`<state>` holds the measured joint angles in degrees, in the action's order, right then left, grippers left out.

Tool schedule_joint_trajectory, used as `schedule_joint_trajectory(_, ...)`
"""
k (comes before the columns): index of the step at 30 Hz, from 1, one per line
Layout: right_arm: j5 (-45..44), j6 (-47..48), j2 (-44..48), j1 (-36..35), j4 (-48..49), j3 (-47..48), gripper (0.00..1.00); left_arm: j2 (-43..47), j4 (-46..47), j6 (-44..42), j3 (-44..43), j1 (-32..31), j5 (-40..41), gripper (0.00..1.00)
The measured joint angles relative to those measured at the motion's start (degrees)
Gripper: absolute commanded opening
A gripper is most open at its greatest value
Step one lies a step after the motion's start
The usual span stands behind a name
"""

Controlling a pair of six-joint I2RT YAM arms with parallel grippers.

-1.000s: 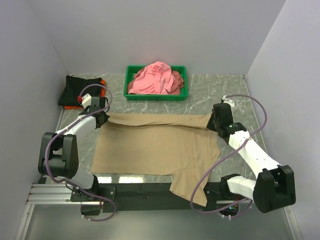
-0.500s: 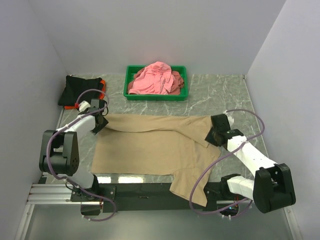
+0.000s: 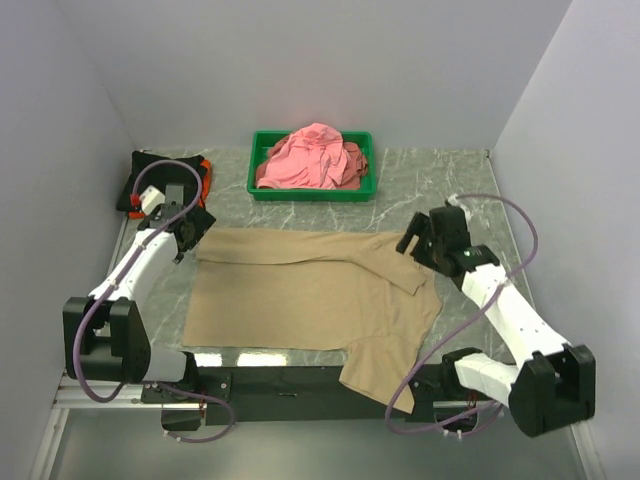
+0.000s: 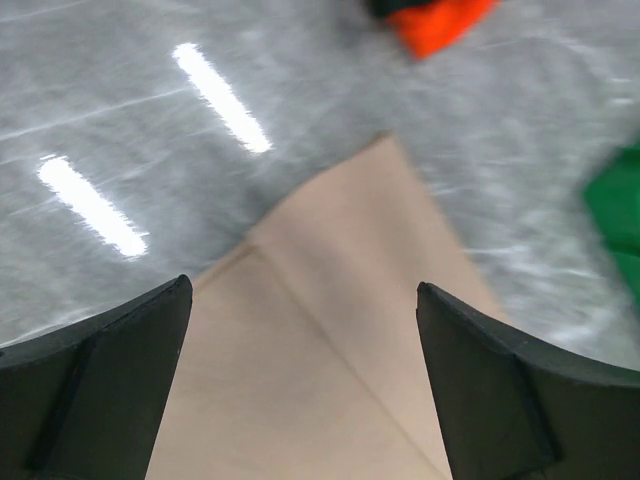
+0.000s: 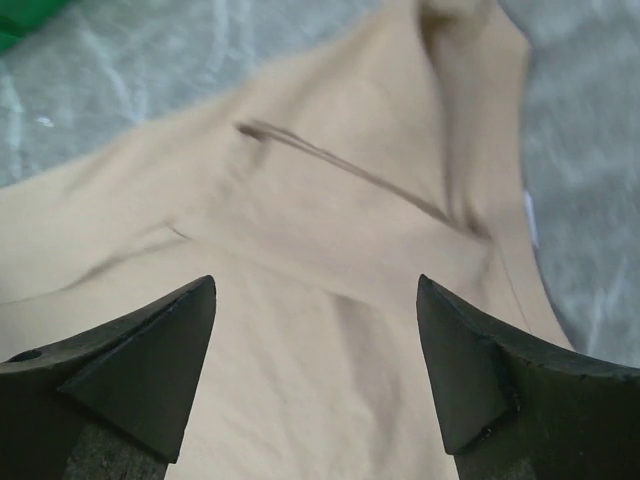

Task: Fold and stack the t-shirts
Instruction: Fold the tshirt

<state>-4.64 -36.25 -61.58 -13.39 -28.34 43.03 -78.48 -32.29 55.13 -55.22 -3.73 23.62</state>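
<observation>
The tan t-shirt [image 3: 310, 290] lies flat in the middle of the table, its far strip folded toward me and one sleeve hanging over the near edge. My left gripper [image 3: 192, 228] is open and empty above its far left corner [image 4: 330, 330]. My right gripper [image 3: 418, 243] is open and empty above its far right part [image 5: 330, 240]. Pink t-shirts [image 3: 310, 157] are heaped in the green tray [image 3: 262, 190]. A black t-shirt [image 3: 160, 172] lies folded at the far left on an orange one [image 3: 205, 168], whose edge shows in the left wrist view [image 4: 435, 22].
White walls close in the table on the left, back and right. The arm bases and a black rail [image 3: 290, 385] stand along the near edge. Grey marbled tabletop [image 3: 440, 180] shows to the right of the tray.
Both grippers have let go of the tan t-shirt's far edge and opened. The left one drew back left, the right one lifted. The folded strip now rests on the shirt.
</observation>
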Motion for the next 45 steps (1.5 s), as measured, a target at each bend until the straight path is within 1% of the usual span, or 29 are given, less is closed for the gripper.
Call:
schedule_joint_trajectory(2, 0.2, 1.6, -3.4, -1.0, 1.7, 4.1, 0.88, 0.0, 1.0, -0.5, -1.6, -0.4, -1.6, 0.99)
schedule_joint_trajectory(5, -0.3, 3.3, -11.9, -4.2, 3.5, 10.6, 0.86, -2.4, 3.3, -1.8, -3.7, -1.5, -5.1, 0.99)
schedule_joint_trajectory(9, -1.8, 4.3, -25.9, -7.6, 4.8, 18.9, 0.79, -8.7, 6.9, -3.5, -4.8, -2.5, -9.6, 0.99)
schedule_joint_trajectory(11, -2.3, 4.3, -30.6, -8.0, 4.7, 21.2, 0.75, -11.5, 7.4, -3.9, -4.8, -2.6, -10.8, 0.99)
schedule_joint_trajectory(14, -3.1, 4.2, -36.6, -8.0, 4.6, 23.3, 0.69, -15.1, 8.1, -4.3, -4.8, -2.6, -11.9, 0.99)
schedule_joint_trajectory(17, -3.2, 4.2, -40.5, -8.2, 4.4, 24.2, 0.59, -17.0, 8.9, -4.5, -4.2, -2.6, -12.0, 0.99)
schedule_joint_trajectory(18, -3.2, 4.1, -41.2, -8.2, 4.3, 24.2, 0.53, -17.2, 9.0, -4.7, -4.1, -2.6, -12.0, 0.99)
schedule_joint_trajectory(21, -3.2, 3.7, -42.1, -8.2, 3.9, 24.2, 0.46, -18.6, 9.2, -4.7, -4.0, -2.6, -12.0, 0.99)
schedule_joint_trajectory(25, -3.2, 3.2, -42.1, -8.2, 4.1, 24.1, 0.41, -19.5, 9.8, -4.7, -3.4, -2.6, -11.8, 0.99)
schedule_joint_trajectory(26, -3.2, 3.1, -42.1, -8.3, 4.1, 24.0, 0.36, -19.5, 10.2, -4.7, -3.3, -2.5, -11.8, 0.99)
schedule_joint_trajectory(29, -3.3, 2.7, -42.1, -8.6, 4.4, 23.6, 0.27, -19.5, 10.6, -4.8, -3.1, -2.4, -11.7, 0.99)
schedule_joint_trajectory(31, -3.3, 2.5, -42.1, -9.0, 4.3, 23.2, 0.13, -19.5, 10.6, -4.8, -3.1, -2.4, -11.7, 0.99)
schedule_joint_trajectory(32, -3.5, 2.3, -42.1, -9.2, 4.3, 23.0, 0.09, -19.5, 10.6, -4.8, -3.1, -2.4, -11.7, 0.99)
schedule_joint_trajectory(35, -4.1, 1.7, -41.6, -9.8, 4.2, 22.4, 0.02, -19.5, 10.6, -4.7, -3.1, -2.4, -11.7, 0.99)
schedule_joint_trajectory(36, -4.3, 1.5, -41.3, -9.9, 4.1, 22.1, 0.00, -19.5, 10.6, -4.7, -3.1, -2.4, -11.6, 0.99)
schedule_joint_trajectory(41, -5.2, 1.2, -37.8, -11.0, 3.0, 20.6, 0.00, -19.1, 11.1, -4.7, -2.6, -2.4, -11.6, 0.99)
schedule_joint_trajectory(45, -5.3, 0.2, -32.6, -13.3, 2.0, 17.9, 0.00, -18.8, 11.5, -4.7, -2.2, -2.3, -11.5, 0.99)
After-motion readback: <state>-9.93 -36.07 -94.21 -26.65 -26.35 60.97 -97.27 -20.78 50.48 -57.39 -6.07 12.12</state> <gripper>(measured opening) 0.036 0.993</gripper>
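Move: The right hand's pinch spot, near the right end of the tan t-shirt's folded band, lies about 8 cm ahead, 8 cm left and 9 cm down. From that hand, the sleeve flap is about 3 cm ahead and 5 cm left; the green bin is some 27 cm ahead and 24 cm left. The left hand's spot, just inside the shirt's far-left corner, is about 4 cm ahead, 5 cm right and 8 cm below; the black stack is some 20 cm ahead and 11 cm left of that hand. The right fingers close on the folded band's cloth near its right end: after a small hop, the hand swings about 10 cm forward and 7 cm left, sinks to the shirt, shuts, then draws up and back some 3 cm with the pinch. The left hand arcs right and forward, drops about 8 cm and stays there, fingers wide open, resting on the shirt by its far-left corner. ##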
